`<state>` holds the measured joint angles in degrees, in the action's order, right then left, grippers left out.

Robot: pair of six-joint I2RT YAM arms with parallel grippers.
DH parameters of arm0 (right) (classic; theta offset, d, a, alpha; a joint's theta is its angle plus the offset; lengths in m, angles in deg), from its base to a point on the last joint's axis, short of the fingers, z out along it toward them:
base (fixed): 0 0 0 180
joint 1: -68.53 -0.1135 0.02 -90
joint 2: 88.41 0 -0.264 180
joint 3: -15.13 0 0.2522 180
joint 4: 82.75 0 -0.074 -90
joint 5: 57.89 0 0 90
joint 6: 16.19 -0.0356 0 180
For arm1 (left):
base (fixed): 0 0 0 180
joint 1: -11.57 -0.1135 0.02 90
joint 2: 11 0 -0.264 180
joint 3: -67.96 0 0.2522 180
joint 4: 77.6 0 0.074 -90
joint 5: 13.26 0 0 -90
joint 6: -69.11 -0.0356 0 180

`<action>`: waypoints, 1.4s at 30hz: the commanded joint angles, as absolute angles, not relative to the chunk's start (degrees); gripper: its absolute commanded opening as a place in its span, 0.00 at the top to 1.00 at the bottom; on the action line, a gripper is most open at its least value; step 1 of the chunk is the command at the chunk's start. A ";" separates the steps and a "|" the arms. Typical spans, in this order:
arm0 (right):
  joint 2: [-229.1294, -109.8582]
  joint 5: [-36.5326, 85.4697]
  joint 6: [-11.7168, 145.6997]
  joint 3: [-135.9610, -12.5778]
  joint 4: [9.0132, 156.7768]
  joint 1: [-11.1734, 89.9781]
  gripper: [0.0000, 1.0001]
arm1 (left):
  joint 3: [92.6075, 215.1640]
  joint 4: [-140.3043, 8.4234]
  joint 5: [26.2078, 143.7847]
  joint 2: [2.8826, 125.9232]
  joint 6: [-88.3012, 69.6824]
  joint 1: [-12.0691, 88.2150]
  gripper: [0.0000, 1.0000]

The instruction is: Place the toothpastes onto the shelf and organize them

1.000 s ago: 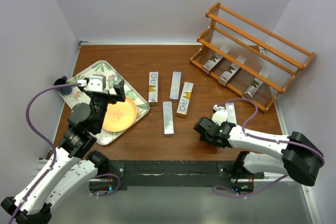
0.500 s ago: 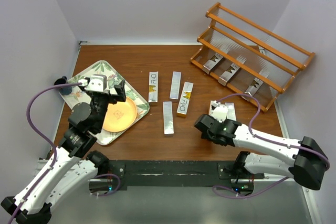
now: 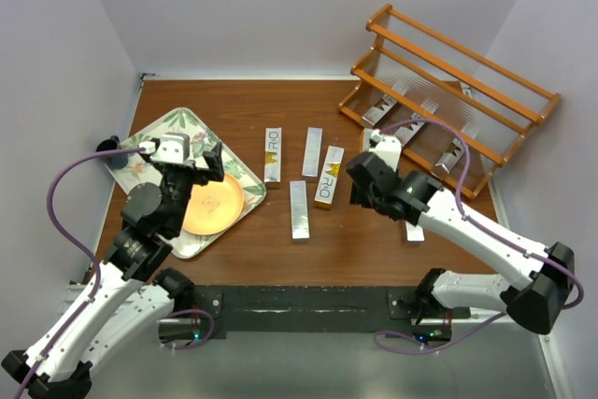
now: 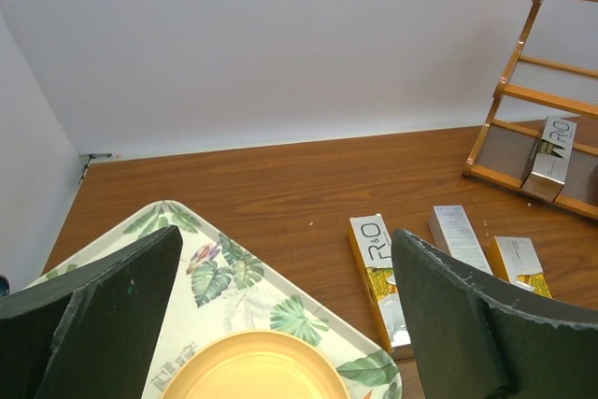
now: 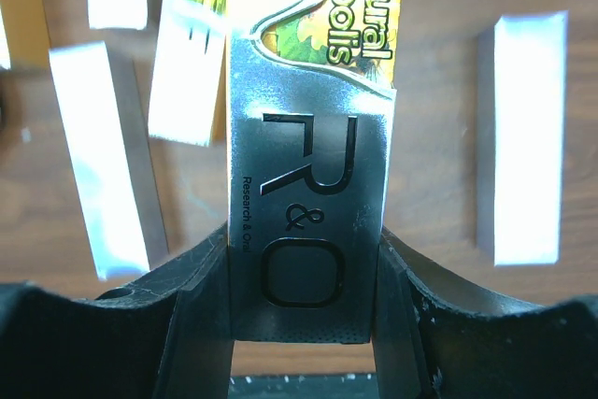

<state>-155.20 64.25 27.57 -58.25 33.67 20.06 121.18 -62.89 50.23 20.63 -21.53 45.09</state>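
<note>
My right gripper (image 3: 367, 175) (image 5: 304, 259) is shut on a toothpaste (image 5: 308, 175), a silver carton with a gold end, and holds it above the table. Below it lie several more toothpastes (image 3: 273, 153) (image 3: 312, 151) (image 3: 329, 177) (image 3: 298, 209). Another one (image 3: 412, 223) lies partly under the right arm. The orange-brown shelf (image 3: 486, 81) stands at the far right with three cartons (image 3: 378, 111) (image 3: 408, 130) (image 3: 452, 154) on its lowest tier. My left gripper (image 3: 192, 158) (image 4: 280, 324) hangs open over the tray, with nothing between its fingers.
A leaf-patterned tray (image 3: 159, 133) (image 4: 215, 268) with an orange plate (image 3: 213, 205) (image 4: 252, 371) sits at the left. White walls close in the table on the left, back and right. The shelf (image 4: 533, 119) shows at the right edge of the left wrist view.
My right gripper closed on a carton, lifted it and carried it away from the near edge toward the shelf, leaving another carton on the table. The left arm has not moved.
</note>
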 commanded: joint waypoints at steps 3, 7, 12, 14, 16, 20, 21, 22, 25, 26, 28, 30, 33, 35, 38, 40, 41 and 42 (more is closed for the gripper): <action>-161.00 60.78 39.78 -69.10 39.53 32.47 0.84 | 121.09 -64.80 50.90 20.11 -19.83 45.06 0.01; -167.24 58.22 42.69 -75.26 41.65 37.84 0.84 | 121.09 -64.80 50.98 19.76 -19.75 44.97 0.01; -176.54 57.86 43.92 -84.04 43.23 43.03 0.84 | 121.18 -64.80 51.33 19.50 -19.75 44.97 0.00; -179.54 57.60 43.66 -86.60 43.41 44.44 0.84 | 121.09 -64.72 51.42 19.32 -19.75 44.97 0.01; -183.15 57.86 43.40 -90.12 44.29 45.76 0.84 | 121.00 -64.80 51.42 19.14 -19.75 44.97 0.00; -188.95 58.12 42.52 -96.80 43.85 48.13 0.84 | 121.00 -64.89 52.04 19.41 -19.66 44.97 0.01; -189.92 57.86 42.34 -99.07 43.68 49.27 0.83 | 121.00 -64.80 52.04 19.49 -19.66 45.06 0.00; -191.84 57.60 41.99 -100.23 43.59 49.89 0.83 | 121.00 -64.89 52.12 19.41 -19.66 45.06 0.01; -195.01 57.86 41.02 -103.92 43.50 51.91 0.83 | 121.00 -64.89 52.21 19.32 -19.66 45.06 0.01; -195.81 58.12 40.85 -105.67 43.59 52.09 0.83 | 120.92 -64.89 52.21 19.32 -19.66 44.97 0.01; -197.82 58.47 40.59 -107.44 43.50 53.14 0.83 | 120.92 -64.98 52.65 19.49 -19.57 44.97 0.01; -198.89 58.56 40.06 -109.20 43.85 53.85 0.83 | 120.92 -64.98 53.09 19.76 -19.57 45.06 0.01; -200.64 58.04 39.35 -111.57 43.94 54.55 0.82 | 121.09 -64.89 53.44 20.02 -19.48 44.97 0.01; -202.40 57.77 38.39 -113.41 43.42 54.99 0.80 | 121.00 -64.89 53.53 20.02 -19.48 44.97 0.01; -203.37 57.86 36.99 -113.69 44.37 55.52 0.79 | 121.00 -64.89 53.53 20.02 -19.48 44.97 0.01; -203.99 57.95 36.63 -113.86 44.82 55.61 0.78 | 120.92 -64.89 53.88 19.94 -19.39 45.06 0.01; -204.25 57.95 36.19 -114.38 44.99 55.70 0.77 | 120.92 -64.89 53.88 20.02 -19.39 44.97 0.01; -204.77 57.86 36.01 -114.74 44.99 55.70 0.77 | 120.92 -64.89 53.97 19.94 -19.39 44.97 0.01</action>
<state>-204.75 57.43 38.37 -110.95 41.91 55.43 121.18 -62.86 53.10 19.91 -20.42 45.09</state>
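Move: The toothpaste already held by the right hand is bound for the left part of the shelf's middle tier, about 38 cm ahead, 10 cm to the right and 3 cm lower. Beneath that spot stands the lower tier's first toothpaste, roughly 37 cm ahead, 8 cm right, 12 cm down; the second is about 30 cm ahead, 17 cm right. A loose silver box lies 2 cm ahead, 15 cm right. From the left hand the spot is some 35 cm ahead, 55 cm right, 19 cm lower. Keep the toothpaste pinched by its near end and sweep the right gripper forward about 30 cm to the shelf, easing off as you arrive. Rise some 3 cm early on, drift 9 cm to the right, and turn the wrist roughly 25 degrees clockwise, bringing the box over the left part of the middle tier. ##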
